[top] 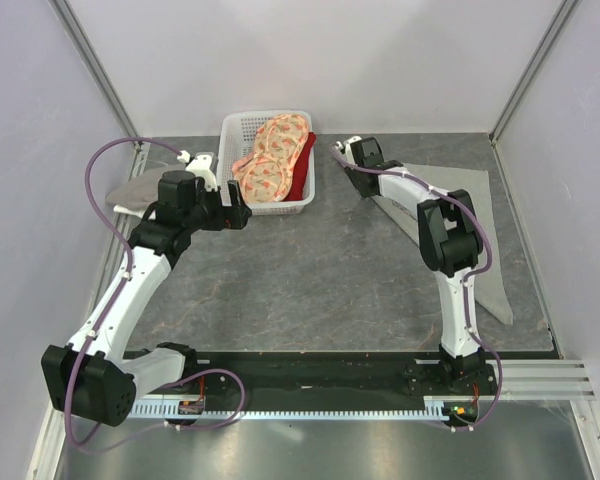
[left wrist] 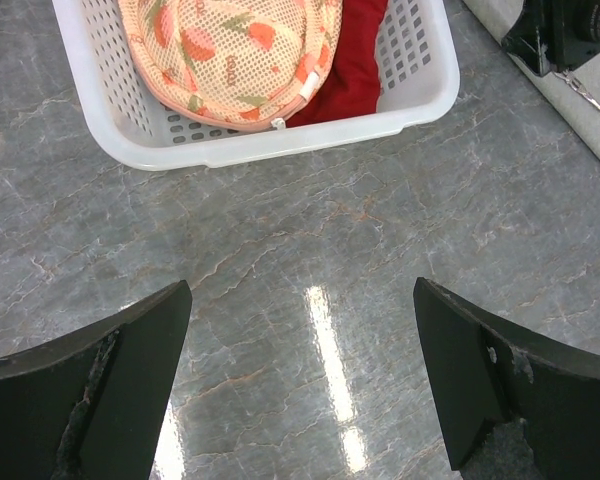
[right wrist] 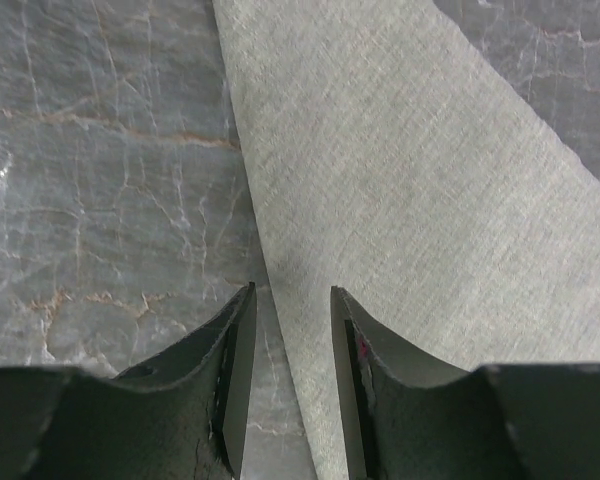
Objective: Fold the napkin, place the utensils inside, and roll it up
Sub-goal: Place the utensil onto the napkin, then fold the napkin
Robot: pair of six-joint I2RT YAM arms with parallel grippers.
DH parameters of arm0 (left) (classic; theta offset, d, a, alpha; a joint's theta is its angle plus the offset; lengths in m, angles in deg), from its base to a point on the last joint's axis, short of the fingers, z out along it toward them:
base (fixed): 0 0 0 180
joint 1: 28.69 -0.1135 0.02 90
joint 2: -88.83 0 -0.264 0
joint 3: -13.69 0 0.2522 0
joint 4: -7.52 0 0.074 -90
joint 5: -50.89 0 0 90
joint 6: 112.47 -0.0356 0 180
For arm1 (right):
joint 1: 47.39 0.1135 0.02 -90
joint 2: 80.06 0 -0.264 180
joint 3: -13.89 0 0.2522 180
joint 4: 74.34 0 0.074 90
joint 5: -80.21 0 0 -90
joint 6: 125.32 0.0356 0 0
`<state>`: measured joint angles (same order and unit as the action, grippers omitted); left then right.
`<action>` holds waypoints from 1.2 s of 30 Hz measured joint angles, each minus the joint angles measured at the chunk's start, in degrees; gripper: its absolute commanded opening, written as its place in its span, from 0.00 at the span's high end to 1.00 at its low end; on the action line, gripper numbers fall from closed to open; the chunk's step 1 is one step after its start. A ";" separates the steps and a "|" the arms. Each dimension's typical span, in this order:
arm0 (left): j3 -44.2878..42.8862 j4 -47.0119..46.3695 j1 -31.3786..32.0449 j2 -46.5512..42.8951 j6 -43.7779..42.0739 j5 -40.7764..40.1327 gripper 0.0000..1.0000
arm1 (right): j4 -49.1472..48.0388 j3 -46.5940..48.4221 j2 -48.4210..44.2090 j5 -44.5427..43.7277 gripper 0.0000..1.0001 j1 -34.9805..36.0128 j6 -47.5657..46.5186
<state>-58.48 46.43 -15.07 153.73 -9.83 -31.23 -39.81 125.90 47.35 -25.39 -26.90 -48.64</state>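
Observation:
The grey-green napkin point(top: 470, 215) lies flat on the right side of the table, running from the far middle to the near right. In the right wrist view its left edge point(right wrist: 410, 180) passes between my fingers. My right gripper point(top: 353, 152) point(right wrist: 292, 290) is low over the napkin's far-left corner, its jaws a narrow gap apart with cloth and table showing between them. My left gripper point(top: 235, 208) point(left wrist: 302, 290) is wide open and empty over bare table just in front of the basket. A silver utensil is in view on the napkin.
A white basket point(top: 310, 197) point(left wrist: 280, 152) at the far middle holds orange-pink patterned cloths point(top: 270, 160) point(left wrist: 230, 60) and a red cloth point(top: 302, 178) point(left wrist: 355, 70). A smaller grey cloth point(top: 130, 190) lies at the far left. Walls close in on both sides.

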 measured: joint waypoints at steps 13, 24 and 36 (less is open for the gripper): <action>0.00 -0.02 0.00 0.24 0.00 0.11 0.00 | 0.42 6.64 5.84 0.22 0.61 0.04 -0.26; 0.00 0.00 0.00 0.37 0.00 0.26 0.00 | 0.39 7.17 6.56 0.07 0.80 0.48 -1.11; 0.00 -0.02 0.00 0.39 0.00 1.31 0.00 | 0.87 7.15 6.71 0.72 1.00 0.50 -3.30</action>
<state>-58.48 46.41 -15.07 154.12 -9.83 -29.91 -38.93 133.05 54.06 -24.66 -26.40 -51.94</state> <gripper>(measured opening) 0.996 0.012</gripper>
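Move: The bit of the napkin's left edge I want lies about 2 cm ahead of my right hand, 1 cm to its left and 2 cm below. The napkin's far left corner is some 10 cm ahead and 6 cm left; the fork rests on the cloth about 12 cm right and 10 cm back; the basket sits 20 cm left and 6 cm ahead. From my left hand the edge is roughly 20 cm ahead, 26 cm right and 19 cm below. I ease my part-open right fingers forward about 2 cm and down nearly as far, drifting 1 cm left, so they straddle the napkin's left edge just short of its far corner. Then I all but stop there, sinking only slightly more, and close the fingers until they pinch the edge of the cloth. ##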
